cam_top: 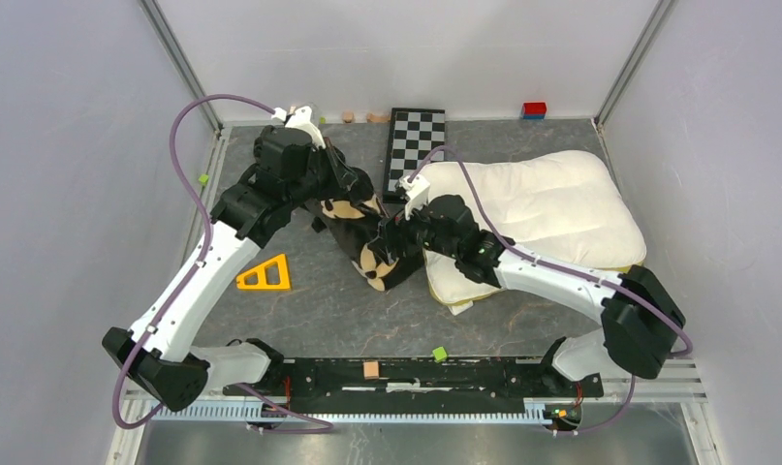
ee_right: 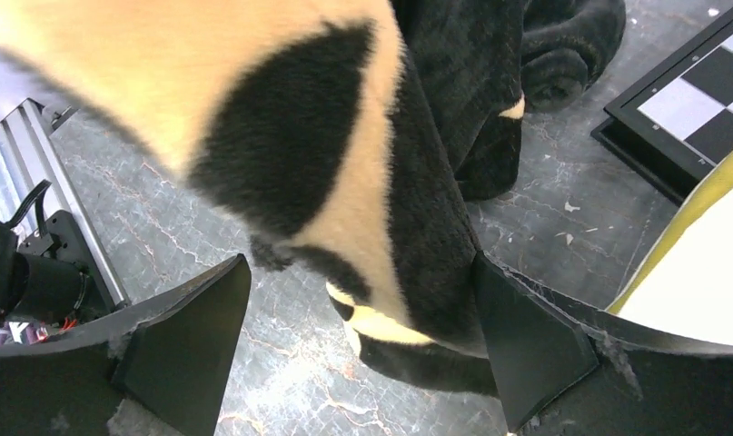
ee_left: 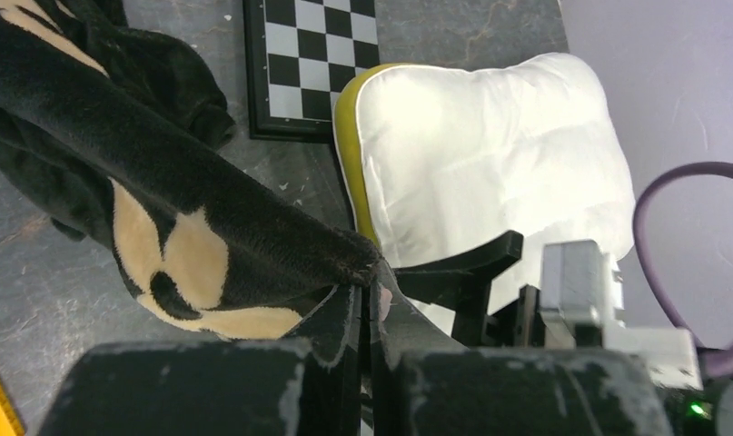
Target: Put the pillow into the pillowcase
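Note:
The black plush pillowcase with tan flower motifs hangs bunched between both arms at the table's middle. My left gripper is shut on a fold of the pillowcase, holding it up off the table. In the overhead view the left gripper is just above the right one. My right gripper stands open, its fingers astride the hanging pillowcase, the cloth brushing the right-hand finger. The cream pillow with a yellow side band lies flat to the right, under the right forearm, also seen as the pillow.
A checkered board lies behind the pillowcase, touching the pillow's corner. An orange triangle sits front left, a green cube near the front rail, a red-blue block and small wooden pieces along the back wall.

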`<state>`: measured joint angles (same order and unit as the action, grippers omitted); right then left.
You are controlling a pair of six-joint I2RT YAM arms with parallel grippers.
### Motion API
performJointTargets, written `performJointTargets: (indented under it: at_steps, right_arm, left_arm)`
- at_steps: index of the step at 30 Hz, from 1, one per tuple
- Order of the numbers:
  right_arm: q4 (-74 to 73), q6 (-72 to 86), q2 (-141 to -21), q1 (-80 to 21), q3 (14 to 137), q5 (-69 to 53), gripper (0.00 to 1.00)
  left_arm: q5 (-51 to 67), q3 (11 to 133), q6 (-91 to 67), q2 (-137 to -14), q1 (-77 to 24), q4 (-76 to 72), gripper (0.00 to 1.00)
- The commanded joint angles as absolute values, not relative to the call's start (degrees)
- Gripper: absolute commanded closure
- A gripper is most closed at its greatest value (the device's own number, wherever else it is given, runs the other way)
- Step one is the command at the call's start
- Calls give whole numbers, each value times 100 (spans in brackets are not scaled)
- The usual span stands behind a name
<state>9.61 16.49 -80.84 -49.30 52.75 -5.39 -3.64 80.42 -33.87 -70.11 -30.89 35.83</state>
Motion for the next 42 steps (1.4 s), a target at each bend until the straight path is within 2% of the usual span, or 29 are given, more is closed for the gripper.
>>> performJointTargets:
  at_steps: [1,2,4,7,10,16,20,24,27,30,34,38,42]
  right_arm:
    - [1663,1918,-8363,-4917,5174,-714,2]
    - [1662,1942,-8432,-4926,5168,-685,3]
    - [1512,1920,-8533,-4926,5268,-659,19]
    - [974,1739,-8572,-4901,5755,-199,59]
    - [100,1542,-8788,-4778,6767,338,99]
    - [-1287,1570,-9214,-4193,9095,1558,100]
    - [-1243,1269,-9132,-4157,10046,1973,100]
    - [-1092,924,-8721,-4113,10069,2570,100]
    - [-1200,976,-8347,-3754,9715,2490,100]
    - [-1219,1032,-7904,-3550,8927,2170,100]
    - [-1244,1178,-7184,-3441,7410,2284,100]
    - [-1203,1592,-6543,-3332,5770,2253,100]
    - [-1404,2060,-6073,-3309,4597,2296,100]
  left_arm:
    - [-344,8620,-3093,-6997,-3104,3806,98]
    - [-397,8696,-3086,-6985,-3103,3838,98]
    - [-597,8801,-3088,-6901,-3104,3841,98]
    - [-861,9067,-3033,-6820,-3101,3921,98]
    - [-1052,9333,-2996,-6689,-3095,4015,98]
    - [-1222,9673,-2878,-6136,-3098,4236,97]
    - [5,9802,-2741,-5936,-3102,4087,98]
    - [1310,9438,-2822,-5823,-3111,3645,97]
    - [1922,8976,-2913,-5729,-3156,3304,97]
    - [1697,8397,-3162,-5612,-3156,3251,97]
    - [2470,7278,-3705,-5662,-3264,2788,97]
    - [2315,6161,-3866,-5676,-3481,2847,98]
    - [2338,5538,-3942,-5542,-3498,2921,97]
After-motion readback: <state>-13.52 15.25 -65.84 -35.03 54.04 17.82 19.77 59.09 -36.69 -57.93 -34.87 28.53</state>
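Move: The free lower edge of the pillowcase hangs between the right hand's open fingers, about 1 cm ahead, 1 cm left and 3 cm below. From the right hand, the pillow's middle is some 31 cm right, 1 cm ahead and 13 cm down; the chessboard is about 17 cm ahead, 7 cm right, 18 cm down. From the left hand, which already holds the pillowcase, that edge lies 4 cm back, 6 cm right, 16 cm below. Right pinches the pillowcase edge, arcs up, rightward 18 cm and down over the pillow; gripping left rises, backs, sinks. ##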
